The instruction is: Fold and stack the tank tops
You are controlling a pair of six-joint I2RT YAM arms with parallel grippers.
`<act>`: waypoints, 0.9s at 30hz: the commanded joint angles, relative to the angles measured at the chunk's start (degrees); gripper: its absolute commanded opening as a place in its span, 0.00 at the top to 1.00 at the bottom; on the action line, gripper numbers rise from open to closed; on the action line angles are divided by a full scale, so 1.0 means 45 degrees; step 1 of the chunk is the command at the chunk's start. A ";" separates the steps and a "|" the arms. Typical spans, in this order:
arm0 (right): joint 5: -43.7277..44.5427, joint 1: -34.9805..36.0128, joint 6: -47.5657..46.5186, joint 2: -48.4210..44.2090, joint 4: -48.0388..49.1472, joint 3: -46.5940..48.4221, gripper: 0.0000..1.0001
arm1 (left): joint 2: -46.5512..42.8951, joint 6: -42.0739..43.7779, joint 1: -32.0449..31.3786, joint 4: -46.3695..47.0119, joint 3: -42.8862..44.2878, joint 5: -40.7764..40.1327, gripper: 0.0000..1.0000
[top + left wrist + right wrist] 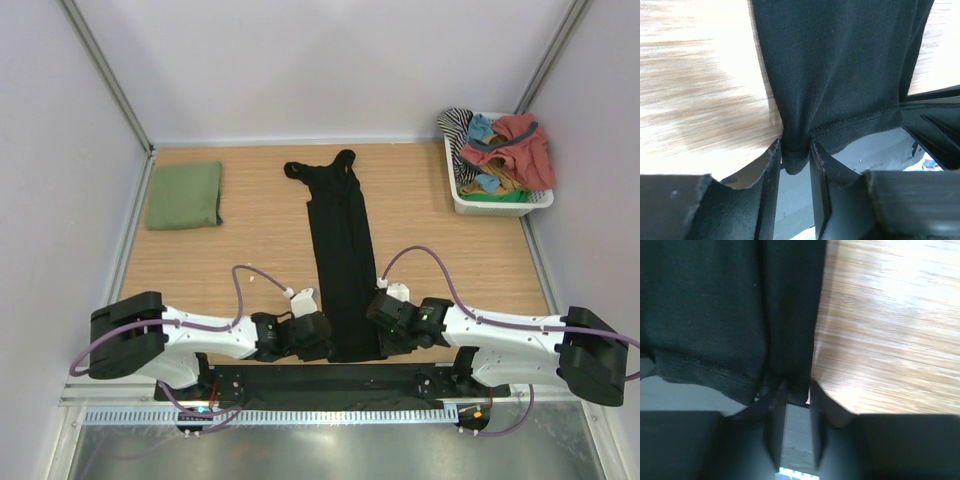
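Note:
The black tank top (340,250) lies as a long narrow strip down the middle of the wooden table, straps at the far end. Both grippers sit at its near hem. My left gripper (322,335) is shut on the hem's left corner, and the left wrist view shows the bunched black cloth (840,65) pinched between the fingertips (795,150). My right gripper (385,325) is shut on the right corner, with black cloth (715,305) between its fingertips (796,390). The olive green tank top (185,195) rests folded into a rectangle at the back left.
A white basket (470,205) at the back right holds red, teal and striped garments. The near table edge runs just under both grippers, with the black base rail (330,380) below it. White walls close in on both sides and the back.

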 commanded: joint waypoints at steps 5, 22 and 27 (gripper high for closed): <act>-0.0419 0.0076 0.0003 -0.0382 0.0530 0.0012 0.88 | 0.0267 0.0093 -0.0072 -0.1045 0.0347 -0.0740 0.79; 0.2097 -0.0196 -0.1148 -0.0266 -0.0837 0.3505 0.99 | -0.3306 0.1615 0.1606 -0.5182 0.1654 -0.1072 1.00; 0.2101 -0.1815 -0.2417 0.0651 -0.0955 0.5205 0.99 | -0.3270 0.3077 0.3285 -0.5654 0.2670 -0.0506 1.00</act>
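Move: The left hand's parted fingers stand right at the near left corner of the black tank top's hem, the cloth between their tips; the hem's right corner is about 11 cm to this hand's right. The right hand is likewise at that right corner. The shoulder end lies some 43 cm ahead of the left hand, straight out, and the folded green tank top about 36 cm ahead and 34 cm left of it. Up and forward together, swinging somewhat left, both arms carry the black tank top's hem off the table towards its shoulder end, after first pinching a corner each with fingers pointing mostly down. The left rises about 7 cm and the right about 10 cm, the right tilting its fingertips some 15 degrees forward as it goes. ##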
